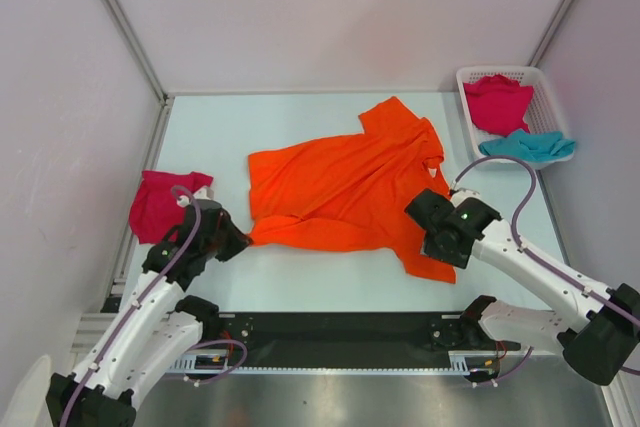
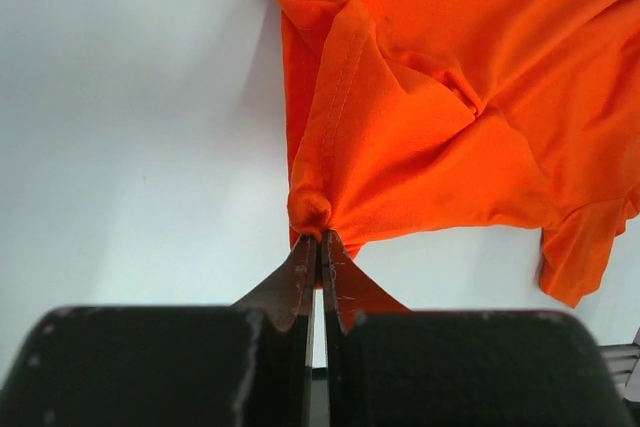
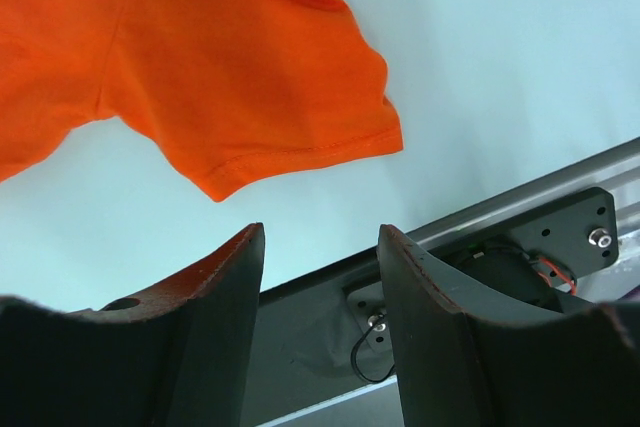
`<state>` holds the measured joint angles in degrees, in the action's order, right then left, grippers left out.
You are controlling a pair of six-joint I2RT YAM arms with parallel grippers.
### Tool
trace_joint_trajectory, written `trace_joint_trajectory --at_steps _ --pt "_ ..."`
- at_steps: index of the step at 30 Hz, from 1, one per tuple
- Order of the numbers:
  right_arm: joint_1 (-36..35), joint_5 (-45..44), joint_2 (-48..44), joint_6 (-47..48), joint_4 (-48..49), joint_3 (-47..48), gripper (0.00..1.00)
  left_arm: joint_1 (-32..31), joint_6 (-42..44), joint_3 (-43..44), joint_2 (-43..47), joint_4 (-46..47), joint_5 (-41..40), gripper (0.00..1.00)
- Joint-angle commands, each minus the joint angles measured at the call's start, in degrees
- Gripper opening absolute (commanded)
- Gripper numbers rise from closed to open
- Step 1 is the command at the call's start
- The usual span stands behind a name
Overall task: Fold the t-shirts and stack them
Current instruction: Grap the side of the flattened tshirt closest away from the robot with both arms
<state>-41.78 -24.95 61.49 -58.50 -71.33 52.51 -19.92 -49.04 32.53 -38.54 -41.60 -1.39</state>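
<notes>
An orange t-shirt point(image 1: 340, 187) lies spread and rumpled across the middle of the table. My left gripper point(image 1: 243, 239) sits at the shirt's near-left corner. In the left wrist view the gripper point(image 2: 320, 238) is shut on a bunched corner of the orange cloth point(image 2: 450, 97). My right gripper point(image 1: 432, 243) hovers over the shirt's near-right sleeve. It stands open point(image 3: 320, 232) with nothing between the fingers, the sleeve point(image 3: 230, 87) just beyond them. A magenta t-shirt point(image 1: 160, 203) lies folded at the left edge. Another magenta t-shirt point(image 1: 497, 102) and a teal one point(image 1: 527, 145) are in the basket.
The white lattice basket point(image 1: 545, 87) stands at the back right corner. Metal frame rails run along the table's left side point(image 1: 140, 197) and back. The black base plate point(image 1: 340, 332) with the arm mounts lies along the near edge, also seen in the right wrist view point(image 3: 520, 237).
</notes>
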Motion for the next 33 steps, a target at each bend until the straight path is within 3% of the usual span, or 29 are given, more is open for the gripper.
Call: trace_joint_trajectory --at_steps 1,8,16,18,21,24,33 --pt "-0.2 -2.2 0.7 -3.0 -2.7 0.8 0.55 -0.3 -2.5 2.4 0.6 -2.1 -0.5 0.06" --pt "-0.3 -2.4 -1.2 -3.3 -3.7 0.8 0.56 -0.2 -6.2 2.6 6.4 -7.4 -3.0 0.08" --pt "-0.3 -2.6 0.0 -2.7 -3.5 0.7 0.57 -0.2 -7.3 0.9 7.2 -7.4 0.9 0.11" --pt "-0.3 -2.6 0.0 -2.3 -2.8 0.7 0.57 -0.2 -6.6 1.1 6.4 -6.8 3.3 0.19" --pt "-0.3 -2.3 -0.1 -2.1 -2.1 0.3 0.57 -0.2 -5.5 2.4 5.0 -6.0 4.0 0.43" --pt "-0.3 -2.3 -0.1 -1.9 -2.1 0.1 0.57 -0.1 -4.9 4.0 3.8 -6.3 3.2 0.6" --pt "-0.3 -2.3 -1.2 -1.9 -1.5 -1.4 0.59 -0.2 -5.3 4.0 3.6 -6.0 1.7 0.68"
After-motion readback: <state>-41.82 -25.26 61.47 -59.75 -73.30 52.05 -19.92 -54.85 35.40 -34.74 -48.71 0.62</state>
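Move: The near corner of the t-shirt's hem is still pinched in the left gripper; the bare table to lay it on is about 3 cm back from the fingertips and 6 cm below. From the left hand, the far hem corner lies some 18 cm ahead, and the red cloth 17 cm left and 7 cm ahead. For the right gripper, open and empty, that laying-down spot is roughly 42 cm left and 1 cm ahead. Draw the left gripper back about 2.5 cm towards the base, easing slightly left on the way, so the pinched hem corner is tugged towards the near table edge. Then open the fingers to about two thirds, let go of the cloth, and start to rise a centimetre or so. ##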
